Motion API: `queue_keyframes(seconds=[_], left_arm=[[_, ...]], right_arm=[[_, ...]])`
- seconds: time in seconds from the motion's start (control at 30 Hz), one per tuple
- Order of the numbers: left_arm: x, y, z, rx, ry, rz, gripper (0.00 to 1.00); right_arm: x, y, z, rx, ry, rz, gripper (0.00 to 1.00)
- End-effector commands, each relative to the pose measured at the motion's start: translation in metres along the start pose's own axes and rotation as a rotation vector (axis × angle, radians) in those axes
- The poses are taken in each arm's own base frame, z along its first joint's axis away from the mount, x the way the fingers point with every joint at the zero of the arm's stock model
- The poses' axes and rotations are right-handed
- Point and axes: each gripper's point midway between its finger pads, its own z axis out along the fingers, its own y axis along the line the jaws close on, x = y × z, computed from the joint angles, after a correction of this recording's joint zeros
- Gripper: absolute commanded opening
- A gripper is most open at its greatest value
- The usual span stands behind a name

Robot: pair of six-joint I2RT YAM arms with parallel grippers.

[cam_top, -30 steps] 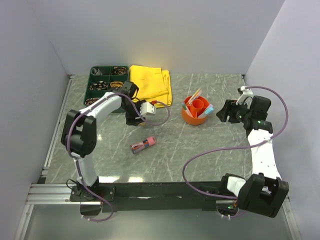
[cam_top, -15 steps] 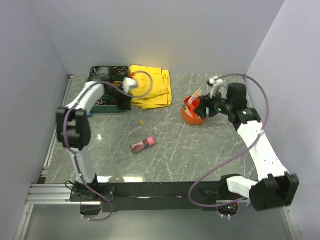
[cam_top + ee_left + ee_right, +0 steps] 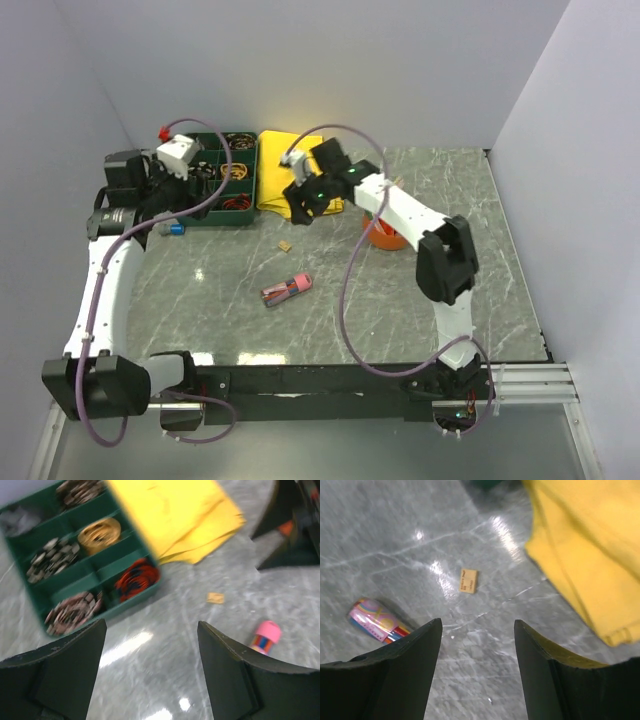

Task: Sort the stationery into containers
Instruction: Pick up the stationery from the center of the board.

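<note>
A pink bundle of pens (image 3: 287, 290) lies on the marble near the middle, also in the left wrist view (image 3: 265, 636) and the right wrist view (image 3: 377, 620). A tiny tan bit (image 3: 285, 245) (image 3: 215, 598) (image 3: 469, 580) rests above it. My left gripper (image 3: 160, 200) (image 3: 151, 630) hangs open and empty at the left end of the dark green tray (image 3: 215, 180) (image 3: 37, 592). My right gripper (image 3: 300, 205) (image 3: 477, 625) is open and empty over the cloth's front edge, above the tan bit. The orange pot (image 3: 385, 235) is half hidden behind the right arm.
The folded yellow cloth (image 3: 285, 165) (image 3: 590, 555) (image 3: 175, 515) lies right of the tray, whose compartments hold coiled bands. A small blue item (image 3: 175, 228) sits in front of the tray. White walls close in the left, back and right.
The right arm swept left from the orange pot to the cloth's front edge. The left arm swung out to the tray's left end, its jaws a little wider.
</note>
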Motion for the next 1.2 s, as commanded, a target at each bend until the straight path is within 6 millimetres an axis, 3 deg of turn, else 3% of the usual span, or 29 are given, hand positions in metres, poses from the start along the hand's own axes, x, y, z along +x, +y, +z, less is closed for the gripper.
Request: queue_keyframes(seconds=[0.0,0.17,0.27,0.47,1.17], left_arm=[[0.02,0.027,-0.021,-0.158,0.019,-0.098,0.8],[0.033,0.032,-0.033,-0.201,0.02,-0.14,0.81],[0.037,0.03,-0.034,-0.203,0.015,-0.155,0.81],[0.042,0.029,-0.035,-0.202,0.007,-0.166,0.81],[0.058,0.029,-0.026,-0.183,0.029,-0.208,0.81]], right_arm=[[0.006,0.009,0.014,0.035,0.087,-0.076,0.69],[0.024,0.025,0.043,0.043,0.161,-0.108,0.71],[0.024,0.031,0.055,0.054,0.164,-0.106,0.71],[0.031,0.027,0.077,0.093,0.192,-0.126,0.73],[0.051,0.026,0.122,0.124,0.268,-0.161,0.7]])
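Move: The small tan block, the stationery left near the board's middle, lies about 5 cm to the right hand's left, roughly 2 cm back and some 16 cm below. The pink pencil case is about 12 cm nearer the robot than the block. The yellow cloth's middle lies some 20 cm beyond it and 4 cm right, the green tray 19 cm beyond and 16 cm left. From the left hand the block is about 16 cm right, 3 cm ahead, 28 cm below. The right hand heads for the tan block, dropping about 12 cm and easing some 6 cm left, with a small swing back and then part-way forward again. Its fingers tip about 20 degrees steeper and stay open, ending just above the block without visible contact. Empty, the left hand shifts left, down and slightly back, turning a little counter-clockwise, then settles beside the tray. ##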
